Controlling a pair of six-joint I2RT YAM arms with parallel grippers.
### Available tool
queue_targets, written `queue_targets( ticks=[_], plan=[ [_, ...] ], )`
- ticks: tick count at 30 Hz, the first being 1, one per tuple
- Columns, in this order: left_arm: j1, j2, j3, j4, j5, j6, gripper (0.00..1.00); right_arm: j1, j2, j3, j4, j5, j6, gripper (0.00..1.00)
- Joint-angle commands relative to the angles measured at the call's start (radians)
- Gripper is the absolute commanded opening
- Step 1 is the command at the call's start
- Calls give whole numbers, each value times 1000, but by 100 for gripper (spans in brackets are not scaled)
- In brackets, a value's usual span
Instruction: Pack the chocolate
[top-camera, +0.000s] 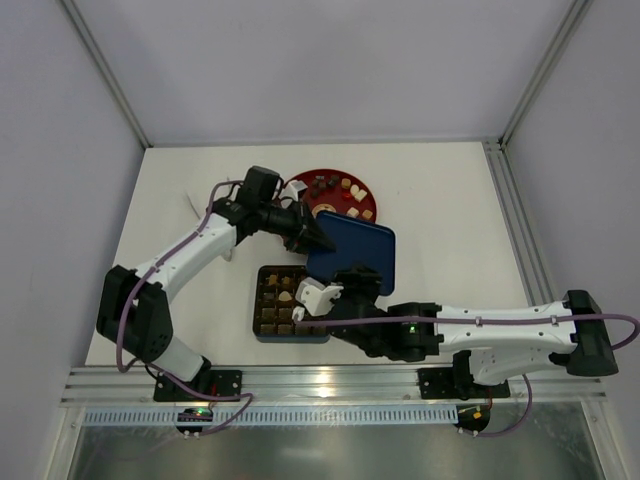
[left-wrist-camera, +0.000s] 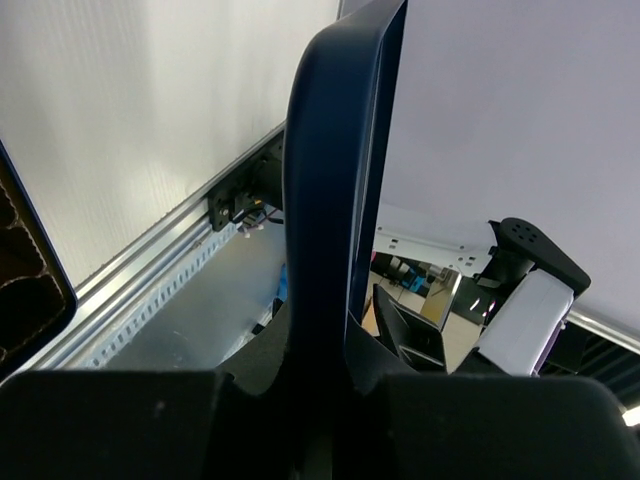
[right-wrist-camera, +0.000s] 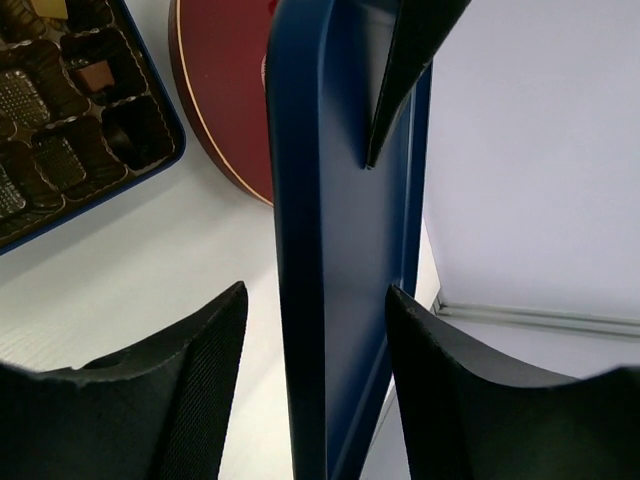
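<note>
Chocolate (top-camera: 340, 190) lies on a red plate (top-camera: 318, 177), and a few more pieces lie in a dark blue box (top-camera: 262, 330). My left gripper (top-camera: 312, 238) is shut on the far left edge of the dark blue lid (top-camera: 355, 248) and holds it raised and tilted. In the left wrist view the lid (left-wrist-camera: 330, 180) stands edge-on in the shut jaws of the left gripper (left-wrist-camera: 320, 370). My right gripper (top-camera: 350, 277) is at the lid's near edge. In the right wrist view the lid (right-wrist-camera: 340, 250) stands between the open right gripper (right-wrist-camera: 315, 310), with a gap at the left finger.
The box (right-wrist-camera: 150, 165) with its chocolate (right-wrist-camera: 60, 120) lies left of the lid, and the red plate (right-wrist-camera: 225, 110) is just behind it. An aluminium rail (top-camera: 330, 380) runs along the table's near edge. Grey walls close in the back and both sides.
</note>
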Motion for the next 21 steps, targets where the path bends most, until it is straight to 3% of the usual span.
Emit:
queue_targets(
  ticks=[1, 11, 15, 19, 21],
  plan=[
    [5, -52, -2, -7, 64, 15, 0, 4, 21, 4, 98, 40, -84, 59],
    [5, -69, 2, -21, 67, 29, 1, 4, 58, 11, 139, 74, -126, 21],
    [3, -72, 19, -24, 72, 34, 11, 5, 59, 7, 153, 87, -124, 4],
    [5, -76, 41, -34, 63, 54, 20, 4, 59, 14, 155, 100, -123, 4],
    [5, -76, 71, -59, 46, 77, 36, 4, 59, 17, 149, 101, -115, 4]
  ],
)
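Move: The blue lid is still pinched in my left hand, its middle some 4 cm to that hand's right and 2 cm back, at about its height. From my right hand, whose open fingers straddle the near edge, the lid's middle is about 4 cm ahead and 1 cm left. The chocolate box sits on the table roughly 16 cm left of my right hand, level with it and 20 cm below; the red plate lies some 22 cm ahead, 6 cm left and as far down. I slip my right hand barely a centimetre or so left and slightly forward onto the lid's near edge and close its fingers until they pinch that edge. My left hand eases about 1 cm back, still gripping the lid, and only once the right has closed do its fingers start to open on their side. ##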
